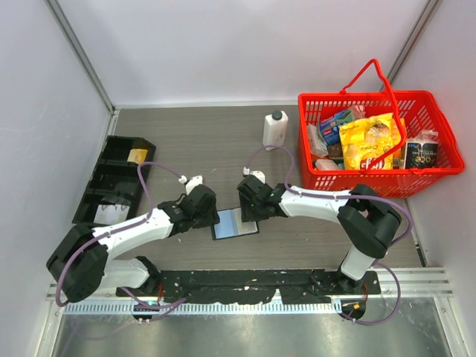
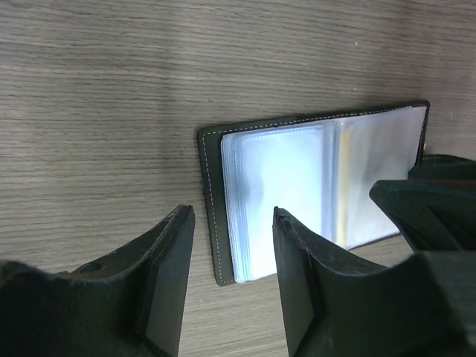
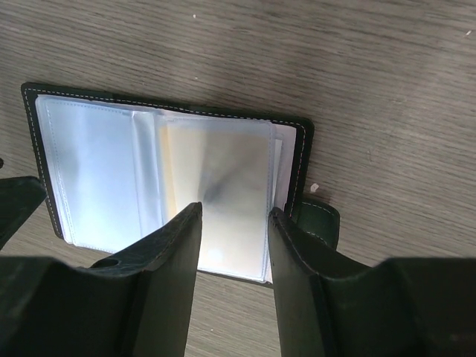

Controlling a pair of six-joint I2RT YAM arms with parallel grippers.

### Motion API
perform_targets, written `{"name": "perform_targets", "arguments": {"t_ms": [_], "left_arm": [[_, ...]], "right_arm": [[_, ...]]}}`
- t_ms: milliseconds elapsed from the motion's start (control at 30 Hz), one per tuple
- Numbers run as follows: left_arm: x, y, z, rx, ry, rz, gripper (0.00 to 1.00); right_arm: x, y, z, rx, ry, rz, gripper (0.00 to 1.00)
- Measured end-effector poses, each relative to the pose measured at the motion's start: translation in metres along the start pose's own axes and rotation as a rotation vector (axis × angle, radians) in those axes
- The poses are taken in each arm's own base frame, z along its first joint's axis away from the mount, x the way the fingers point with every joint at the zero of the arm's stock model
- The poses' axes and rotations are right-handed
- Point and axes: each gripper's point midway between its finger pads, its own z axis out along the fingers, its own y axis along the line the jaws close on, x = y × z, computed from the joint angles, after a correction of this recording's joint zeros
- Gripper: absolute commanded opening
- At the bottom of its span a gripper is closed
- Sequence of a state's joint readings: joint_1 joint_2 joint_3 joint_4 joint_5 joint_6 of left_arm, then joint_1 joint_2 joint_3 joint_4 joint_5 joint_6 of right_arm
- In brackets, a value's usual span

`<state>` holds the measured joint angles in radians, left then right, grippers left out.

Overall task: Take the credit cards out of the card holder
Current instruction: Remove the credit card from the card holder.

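The card holder lies open and flat on the wooden table between my two grippers, a black bifold with white stitching and clear plastic sleeves. In the right wrist view a yellowish-orange credit card shows inside the right-hand sleeve, and the snap tab sticks out beside it. The other sleeves look pale blue. My left gripper hovers open over the holder's left corner. My right gripper hovers open over the yellowish card's near edge. Neither pair of jaws has anything between them.
A red shopping basket full of packets stands at the back right. A white bottle stands behind the holder. A black compartment tray lies at the left by the wall.
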<state>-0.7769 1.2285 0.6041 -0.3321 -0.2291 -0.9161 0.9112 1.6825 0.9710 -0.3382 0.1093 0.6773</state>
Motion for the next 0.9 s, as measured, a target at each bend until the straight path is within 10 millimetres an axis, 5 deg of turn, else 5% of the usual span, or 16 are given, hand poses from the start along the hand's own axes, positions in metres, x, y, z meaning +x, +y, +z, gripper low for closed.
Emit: {"name": "perform_targets", "arguments": {"t_ms": [400, 900], "left_arm": [[0.002, -0.004, 0.027, -0.063, 0.007, -0.074, 0.51], [-0.006, -0.008, 0.037, -0.089, -0.031, -0.071, 0.24]], "right_arm": [[-0.001, -0.002, 0.002, 0.030, 0.002, 0.005, 0.47], [-0.009, -0.007, 0.001, -0.004, 0.001, 0.017, 0.43]]}}
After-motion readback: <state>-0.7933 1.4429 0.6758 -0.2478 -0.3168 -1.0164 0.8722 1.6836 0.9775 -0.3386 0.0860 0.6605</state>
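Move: The open card holder lies under both hands: its middle is about 6 cm to the left hand's right, 1 cm farther out and 3 cm below. The blue sleeve on its left half is nearer, some 3 cm to the left hand's right and 1 cm ahead; the black tray is about 27 cm to its left and 11 cm ahead. From the right hand, the holder's middle is about 3 cm left, level and 1 cm down, and the clear sleeve only 1 cm left, level. The left hand sinks about 2.5 cm onto the card holder's left edge, then slides forward some 2.5 cm and a little to the right, turning slightly counter-clockwise, while its half-open fingers draw together to a narrower gap, one at the dark border and the other over the blue sleeve. The right hand stays low with its fingertips against the clear sleeve's free edge, half open, and late on shifts about 1 cm forward and slightly right. ##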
